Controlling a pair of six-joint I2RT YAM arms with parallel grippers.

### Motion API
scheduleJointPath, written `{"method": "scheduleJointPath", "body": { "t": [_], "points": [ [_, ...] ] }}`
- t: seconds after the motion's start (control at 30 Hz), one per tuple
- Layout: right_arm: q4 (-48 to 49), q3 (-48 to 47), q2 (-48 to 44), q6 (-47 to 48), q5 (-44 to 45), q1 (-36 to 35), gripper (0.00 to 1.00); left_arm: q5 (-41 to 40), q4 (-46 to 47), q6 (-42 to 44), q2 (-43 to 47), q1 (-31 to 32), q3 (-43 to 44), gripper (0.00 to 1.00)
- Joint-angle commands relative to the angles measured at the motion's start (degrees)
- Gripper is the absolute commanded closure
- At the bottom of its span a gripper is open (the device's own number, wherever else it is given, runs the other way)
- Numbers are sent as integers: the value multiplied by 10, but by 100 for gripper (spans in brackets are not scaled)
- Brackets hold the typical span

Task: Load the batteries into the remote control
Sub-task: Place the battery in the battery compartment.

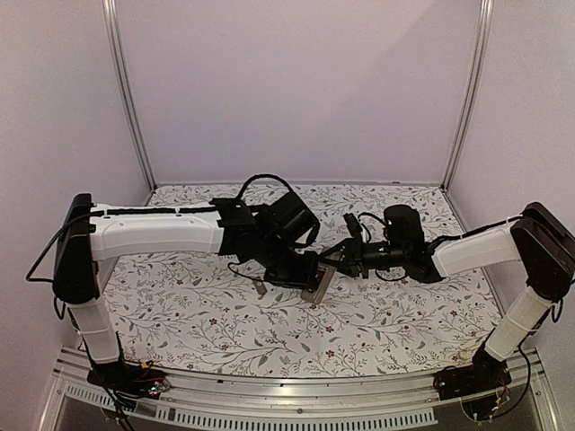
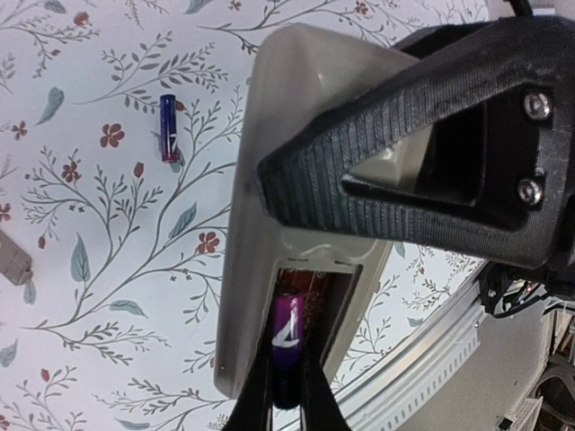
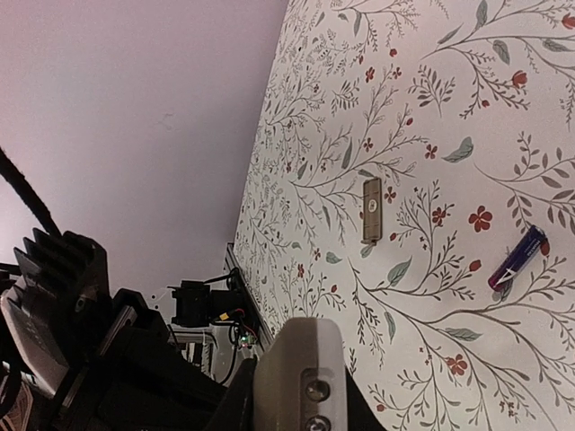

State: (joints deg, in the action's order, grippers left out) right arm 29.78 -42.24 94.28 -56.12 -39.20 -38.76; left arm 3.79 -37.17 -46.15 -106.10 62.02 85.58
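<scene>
The remote control [image 2: 296, 99] is held off the table with its tan back facing my left wrist camera and its battery bay open. My right gripper [image 3: 301, 406] is shut on the remote [image 3: 296, 359], and one of its black fingers [image 2: 404, 171] crosses the remote's body. My left gripper [image 2: 286, 388] is shut on a purple battery [image 2: 287, 332], which lies lengthwise inside the open bay. A second purple battery [image 2: 168, 127] lies loose on the floral cloth [image 3: 518, 258]. In the top view the two grippers [image 1: 298, 269] [image 1: 340, 260] meet at the remote [image 1: 316, 287] over the table's middle.
The small flat tan-grey cover piece [image 3: 371, 210] lies on the cloth beyond the loose battery, and its end shows at the left edge of the left wrist view [image 2: 9, 260]. The table's metal front rail [image 2: 449, 350] runs along the front edge of the cloth. Pale walls enclose the table.
</scene>
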Motion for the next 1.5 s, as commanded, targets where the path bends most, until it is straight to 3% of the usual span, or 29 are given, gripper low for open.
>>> {"method": "scheduleJointPath", "body": {
  "t": [0.0,0.4,1.03,1.47],
  "points": [
    [48,9,8,-25,-30,-13,100,-63,-41,0,-18,-2,16,96],
    [92,19,15,-54,-35,-14,100,-64,-63,6,-43,-3,46,85],
    [92,25,14,-57,-45,-7,100,-75,-56,33,-5,-3,37,69],
    [86,31,12,-56,-44,-7,100,-91,-49,38,26,-3,24,67]
  ]
}}
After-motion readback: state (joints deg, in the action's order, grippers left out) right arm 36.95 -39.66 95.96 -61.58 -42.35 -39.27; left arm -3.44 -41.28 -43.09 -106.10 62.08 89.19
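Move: The battery compartment lies right at the left fingertips, which still hold a battery over it: its middle is about 1 cm back and 1 cm below. From the right hand, which holds the remote control's far end, it is some 6 cm back, 4 cm left and 2 cm down. On the table, about 9 cm below the left hand, the loose battery lies 6 cm ahead and 1 cm right, the battery cover 4 cm ahead and 13 cm left. The battery in the left fingers is shifted barely 1 cm forward at the compartment, then let go as those fingers slowly open to about a third. The left hand rises roughly 1.5 cm and eases forward and left off the remote control. The right hand keeps its grip on the remote, nearly still, then draws it about 1 cm back. ##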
